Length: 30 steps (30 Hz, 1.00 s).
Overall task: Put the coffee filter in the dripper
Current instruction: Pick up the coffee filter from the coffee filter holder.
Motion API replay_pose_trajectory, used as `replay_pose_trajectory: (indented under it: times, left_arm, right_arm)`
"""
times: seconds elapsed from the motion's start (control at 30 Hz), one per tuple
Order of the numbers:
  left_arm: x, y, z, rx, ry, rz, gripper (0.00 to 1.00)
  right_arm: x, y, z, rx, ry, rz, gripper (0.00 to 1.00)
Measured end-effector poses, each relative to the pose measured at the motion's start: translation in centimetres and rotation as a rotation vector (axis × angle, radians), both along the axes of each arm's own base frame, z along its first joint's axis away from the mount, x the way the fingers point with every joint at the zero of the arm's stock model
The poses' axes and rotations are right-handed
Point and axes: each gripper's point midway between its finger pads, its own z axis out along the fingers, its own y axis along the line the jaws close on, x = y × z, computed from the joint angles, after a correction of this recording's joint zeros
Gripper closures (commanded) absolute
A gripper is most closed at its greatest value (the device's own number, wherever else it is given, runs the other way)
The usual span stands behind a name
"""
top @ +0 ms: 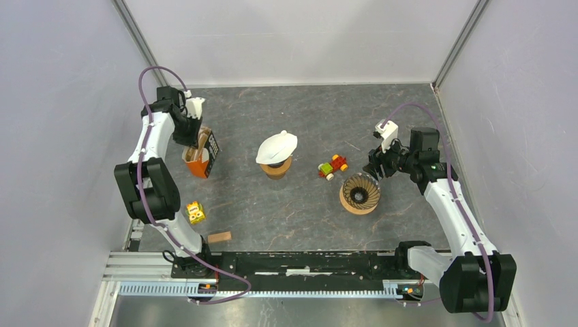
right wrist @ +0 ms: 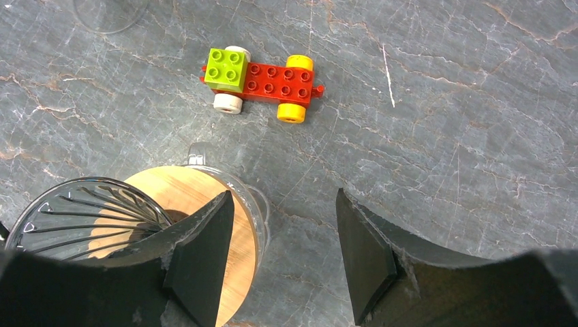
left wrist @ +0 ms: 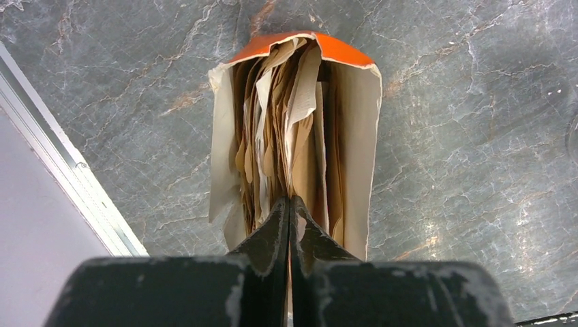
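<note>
A stack of brown and white paper coffee filters stands upright in an orange holder at the table's left. My left gripper is down in the top of the stack, shut on the coffee filter at its middle, a thin sliver of paper showing between the fingers. The dripper, ribbed glass on a round wooden base, sits to the right. My right gripper hangs open at its right side, its left finger over the wooden base, nothing between the fingers.
A white cone-shaped piece on a wooden-ringed stand sits at the table's centre. A red and green toy car lies between it and the dripper. A yellow block and a small wooden block lie front left.
</note>
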Motion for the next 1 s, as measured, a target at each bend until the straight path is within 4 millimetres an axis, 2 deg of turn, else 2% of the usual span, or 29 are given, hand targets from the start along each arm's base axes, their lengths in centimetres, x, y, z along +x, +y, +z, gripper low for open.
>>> replay_pose_trajectory:
  times: [0.2,0.47,0.67,0.8,1.0]
  left_arm:
    - [0.1,0.1,0.4,0.002,-0.013,0.002,0.98]
    - [0.0,0.1,3.1,0.017,-0.090,0.002,0.98]
    - [0.0,0.1,3.5,0.020,-0.102,0.002,0.98]
    - [-0.5,0.0,4.3,0.024,-0.109,0.003,0.98]
    - [-2.0,-0.4,6.7,0.021,-0.148,-0.002,0.98]
  right_arm:
    - [0.0,-0.1,0.0,-0.004,-0.002,-0.005,0.37]
    - [0.0,-0.1,0.3,-0.005,-0.013,-0.006,0.37]
    - [0.0,-0.1,0.3,-0.005,-0.016,-0.006,0.37]
    - [-0.1,-0.2,0.5,-0.007,-0.021,-0.008,0.36]
    - [-0.1,-0.2,0.5,-0.006,-0.028,-0.008,0.36]
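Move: My left hand is shut on filter paper at the mouth of the coffee filter holder, whose middle is about 1 cm ahead, 1 cm right and 6 cm below. The empty dripper lies roughly 50 cm to my right and 13 cm back, at about this height; the dripper already holding a filter is some 24 cm right, 3 cm back and 3 cm lower. From my right hand, the empty dripper sits about 5 cm back, 5 cm left and 3 cm below. Keeping my left fingers pinched on the paper, I draw it up out of the filter holder: about 3.5 cm straight up, a brief hang, then another 3 cm up while easing some 2 cm back towards my base. As I rise, the wrist tips the fingertips slightly forward, under 10 degrees. ##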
